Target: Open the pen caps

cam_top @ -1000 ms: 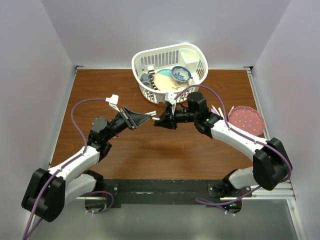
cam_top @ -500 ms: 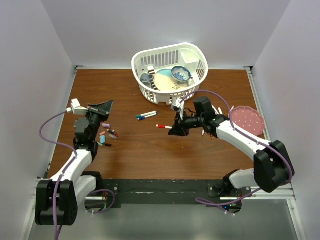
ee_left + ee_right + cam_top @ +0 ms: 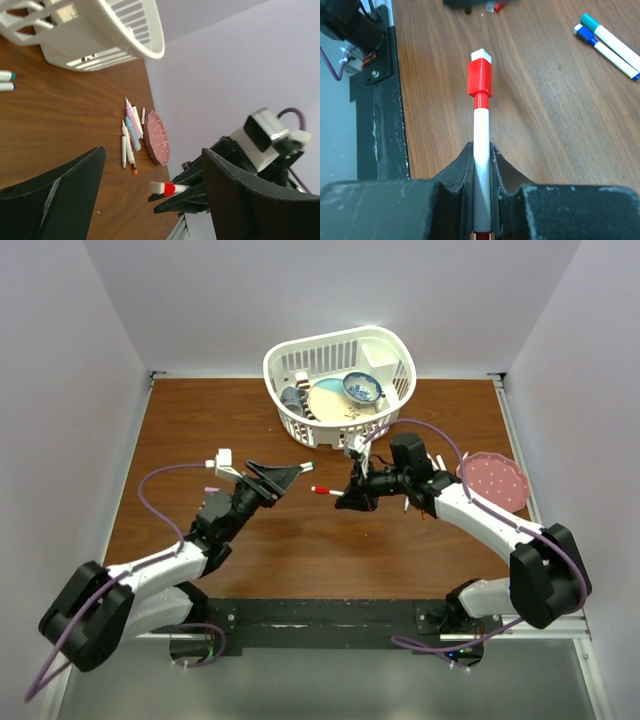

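Note:
My right gripper is shut on the barrel of a white marker. The marker's red pen cap points left, above the table. My left gripper stands open with nothing in it, its jaws facing that cap a short gap away. A teal-capped marker and a blue-capped marker lie side by side on the wood; the left gripper hides them in the top view.
A white basket of dishes stands at the back centre. A pink plate lies at the right, with several uncapped markers beside it. A small pink cap lies by the left arm.
The left arm pulled away to the table's left side, then swung back toward the centre with its jaws now open. The right gripper held the red-capped marker and drew slightly right.

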Motion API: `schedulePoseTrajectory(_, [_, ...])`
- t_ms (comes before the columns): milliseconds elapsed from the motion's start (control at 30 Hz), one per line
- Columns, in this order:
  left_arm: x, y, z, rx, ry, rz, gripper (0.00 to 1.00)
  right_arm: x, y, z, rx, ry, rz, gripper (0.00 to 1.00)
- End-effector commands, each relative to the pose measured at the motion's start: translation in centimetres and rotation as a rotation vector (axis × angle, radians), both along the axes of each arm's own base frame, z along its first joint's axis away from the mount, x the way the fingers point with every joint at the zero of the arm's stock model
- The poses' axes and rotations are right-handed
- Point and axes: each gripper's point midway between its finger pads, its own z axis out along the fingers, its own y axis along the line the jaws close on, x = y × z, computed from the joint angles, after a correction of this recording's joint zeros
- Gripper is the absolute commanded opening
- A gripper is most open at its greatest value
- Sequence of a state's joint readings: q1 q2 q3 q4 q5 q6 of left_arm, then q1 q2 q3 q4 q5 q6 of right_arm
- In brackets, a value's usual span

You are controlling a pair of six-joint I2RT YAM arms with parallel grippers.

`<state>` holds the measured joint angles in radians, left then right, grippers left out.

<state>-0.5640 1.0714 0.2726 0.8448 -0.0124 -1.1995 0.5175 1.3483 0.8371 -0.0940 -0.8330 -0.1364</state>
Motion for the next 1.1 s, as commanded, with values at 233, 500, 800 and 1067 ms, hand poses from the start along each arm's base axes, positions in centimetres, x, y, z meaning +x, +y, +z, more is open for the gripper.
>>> schedulePoseTrajectory(233, [1.0,-5.9,1.7,-0.162,-0.021,0.044,0.86,0.8,0.4,2.5,0.078,-0.04,-0.071,0.0])
schedulePoseTrajectory(500, [1.2,-7.3,3.0,-0.226,-0.02,0.049,0.75,2.6,-0.1,1.8,0.053,-0.031,-0.192,0.0])
schedulePoseTrajectory(800, [1.3,-9.0,2.5,-0.302,0.005,0.009,0.59,3.4,0.0,1.5,0.086,-0.001,-0.265,0.0])
schedulePoseTrajectory(1067, [1.8,-8.8,3.4,-0.308,-0.021,0.042,0.54,3.5,0.0,1.0,0.08,0.014,-0.269,0.0])
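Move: Off to the left hand's right, about 9 cm away and 3 cm back, at nearly its own height, is the red cap of the marker held by the right hand. A teal marker and a blue one lie side by side on the table about 12 cm ahead of the left hand, 2 cm to its right and 20 cm below; the basket stands some 31 cm ahead and 15 cm right. From the right hand, the cap is 7 cm left, 1 cm ahead and 3 cm lower. Sweeping right about 9 cm, the left hand dips some 3.5 cm and climbs most of the way back as its open fingers come around the red cap; it rolls its left side down about 10 degrees while they narrow without shutting. The right hand keeps its grip on the marker, easing forward 3 cm and turning clockwise some 15 degrees. ##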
